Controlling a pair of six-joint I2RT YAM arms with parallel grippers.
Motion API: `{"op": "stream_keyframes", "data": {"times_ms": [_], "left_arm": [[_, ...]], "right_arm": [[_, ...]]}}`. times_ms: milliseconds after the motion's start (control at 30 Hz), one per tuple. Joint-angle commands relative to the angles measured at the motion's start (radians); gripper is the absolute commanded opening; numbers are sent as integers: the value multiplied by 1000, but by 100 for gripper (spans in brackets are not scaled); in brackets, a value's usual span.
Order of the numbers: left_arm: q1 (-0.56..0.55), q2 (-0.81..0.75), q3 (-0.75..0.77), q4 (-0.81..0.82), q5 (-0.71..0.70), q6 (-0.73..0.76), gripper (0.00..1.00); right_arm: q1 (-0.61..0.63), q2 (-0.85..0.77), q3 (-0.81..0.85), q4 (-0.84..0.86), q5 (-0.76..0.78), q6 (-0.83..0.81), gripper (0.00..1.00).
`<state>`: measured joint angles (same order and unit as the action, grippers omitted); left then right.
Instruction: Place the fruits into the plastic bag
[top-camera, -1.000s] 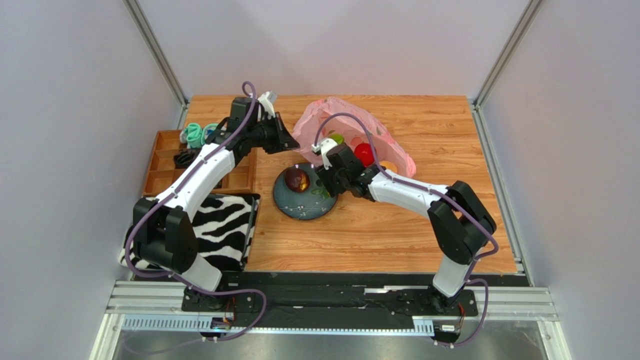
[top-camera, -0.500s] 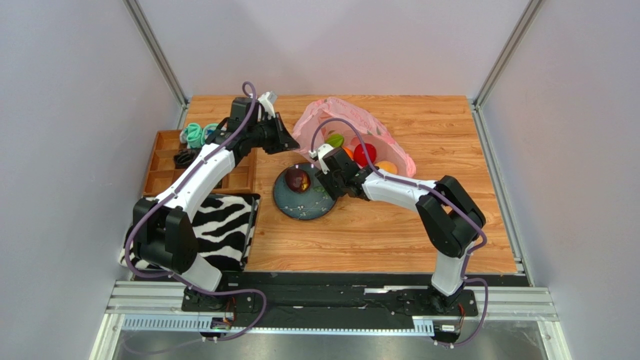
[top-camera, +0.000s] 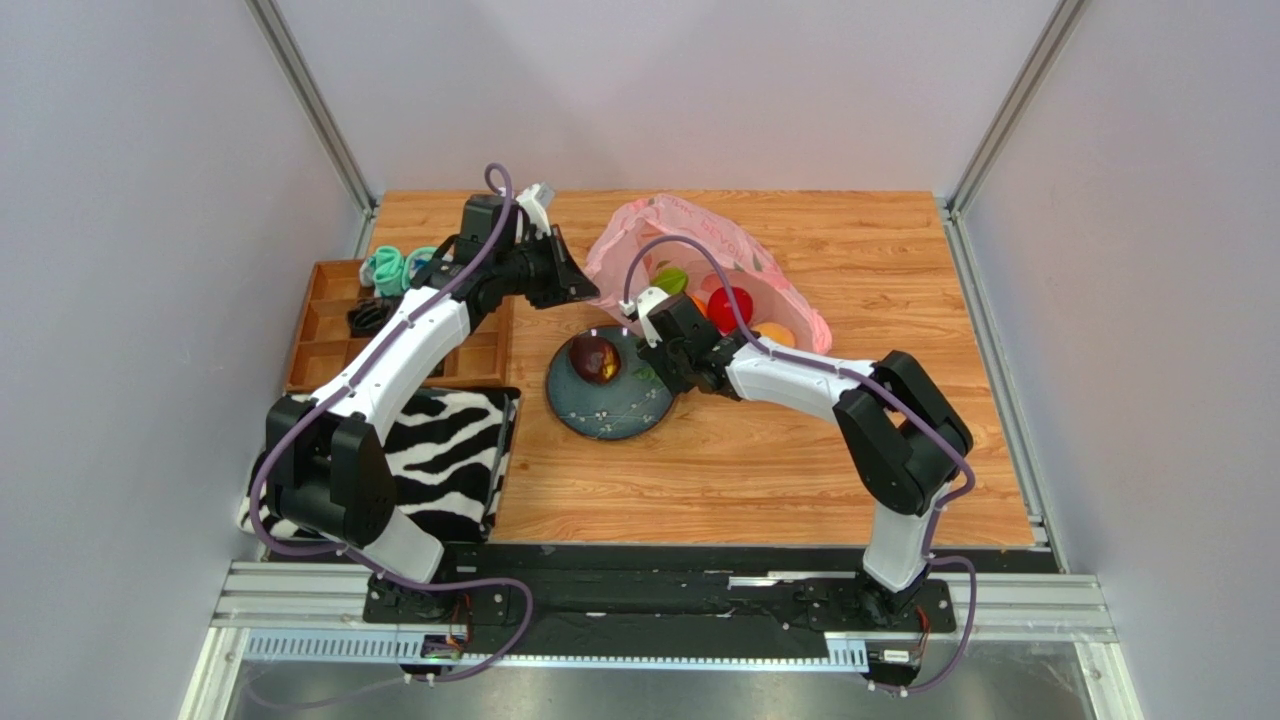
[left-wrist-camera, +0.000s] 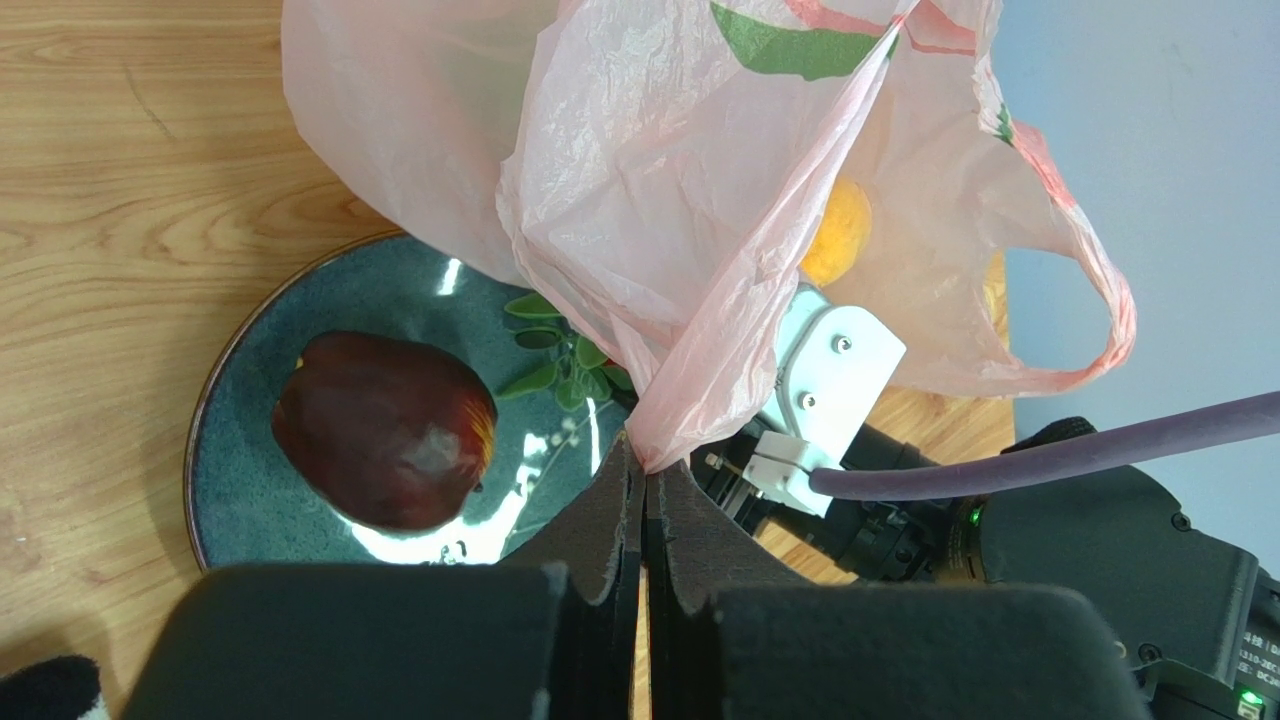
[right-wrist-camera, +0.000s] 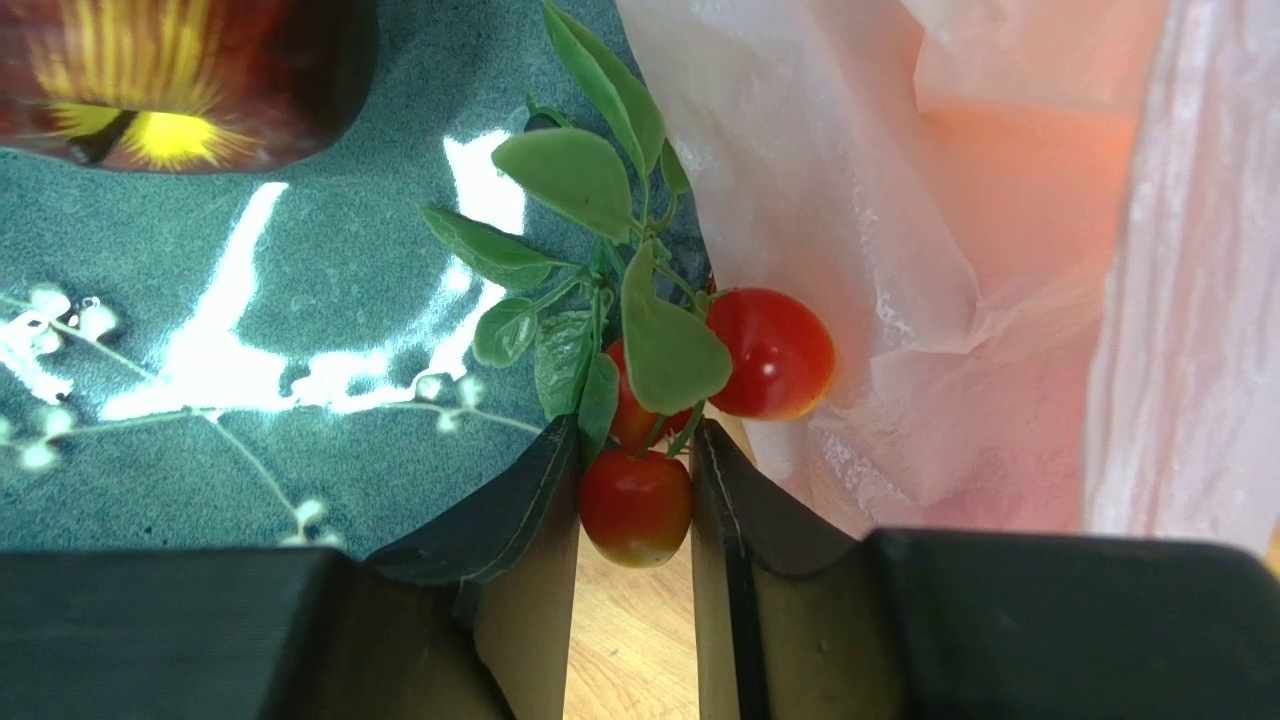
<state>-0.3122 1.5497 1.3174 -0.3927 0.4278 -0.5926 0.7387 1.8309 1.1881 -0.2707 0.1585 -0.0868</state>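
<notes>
The pink plastic bag (top-camera: 706, 248) lies at the back of the table with a red apple (top-camera: 729, 308) and a green fruit (top-camera: 670, 279) showing inside. My left gripper (top-camera: 576, 285) is shut on the bag's edge (left-wrist-camera: 676, 180) and holds it up; its tips (left-wrist-camera: 646, 473) pinch the film. A dark purple fruit (top-camera: 597, 359) sits on the blue-grey plate (top-camera: 609, 413). At the plate's rim by the bag, my right gripper (right-wrist-camera: 636, 435) has both fingers pressed against a berry of the red berries (right-wrist-camera: 637, 507). Their green leaves (right-wrist-camera: 579, 173) spread over the plate (right-wrist-camera: 226, 270).
A wooden compartment tray (top-camera: 323, 323) with a teal object (top-camera: 394, 267) stands at the left. The zebra-striped cloth (top-camera: 451, 450) lies in front of it under the left arm. The right wrist (left-wrist-camera: 827, 375) sits close under the raised bag edge.
The right gripper has lowered slightly at the plate's rim and its jaws have narrowed onto a berry. The left gripper and the bag have not moved.
</notes>
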Motion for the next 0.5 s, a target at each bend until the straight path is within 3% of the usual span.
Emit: {"op": "stream_keyframes", "data": {"times_ms": [0,467], "left_arm": [[4,-54,6,-8,-3,19,0],[4,-56,17,-14,-3,14,0]], "right_arm": [[-4,-93,21,-13,-7,-14,12],[7,-481,5,-67,-54,81,6]]}}
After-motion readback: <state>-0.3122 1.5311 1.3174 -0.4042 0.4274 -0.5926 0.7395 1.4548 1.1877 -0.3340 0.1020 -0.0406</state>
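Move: The cherry-tomato sprig already sits in the right fingers at the plate's right rim, and the bag it is bound for has its middle about 9 cm ahead, 7 cm to the right and 3 cm higher. The plate's centre is some 6 cm left, 1 cm ahead and 3 cm below; the dark fruit on it is about 8 cm left and 3 cm ahead, level with the fingers. From the left hand, the bag's middle lies roughly 6 cm ahead, 14 cm right and 14 cm down. The cherry-tomato sprig, still pinched by its fruits, is lifted off the plate by the right hand, which rises almost straight up beside the bag's edge, gathering speed to about 15 cm with only a slight drift back. The wrist tilts some 20 degrees on the way, swinging the fingertips outward and to the left. The left hand keeps its pinch on the bag's edge. ##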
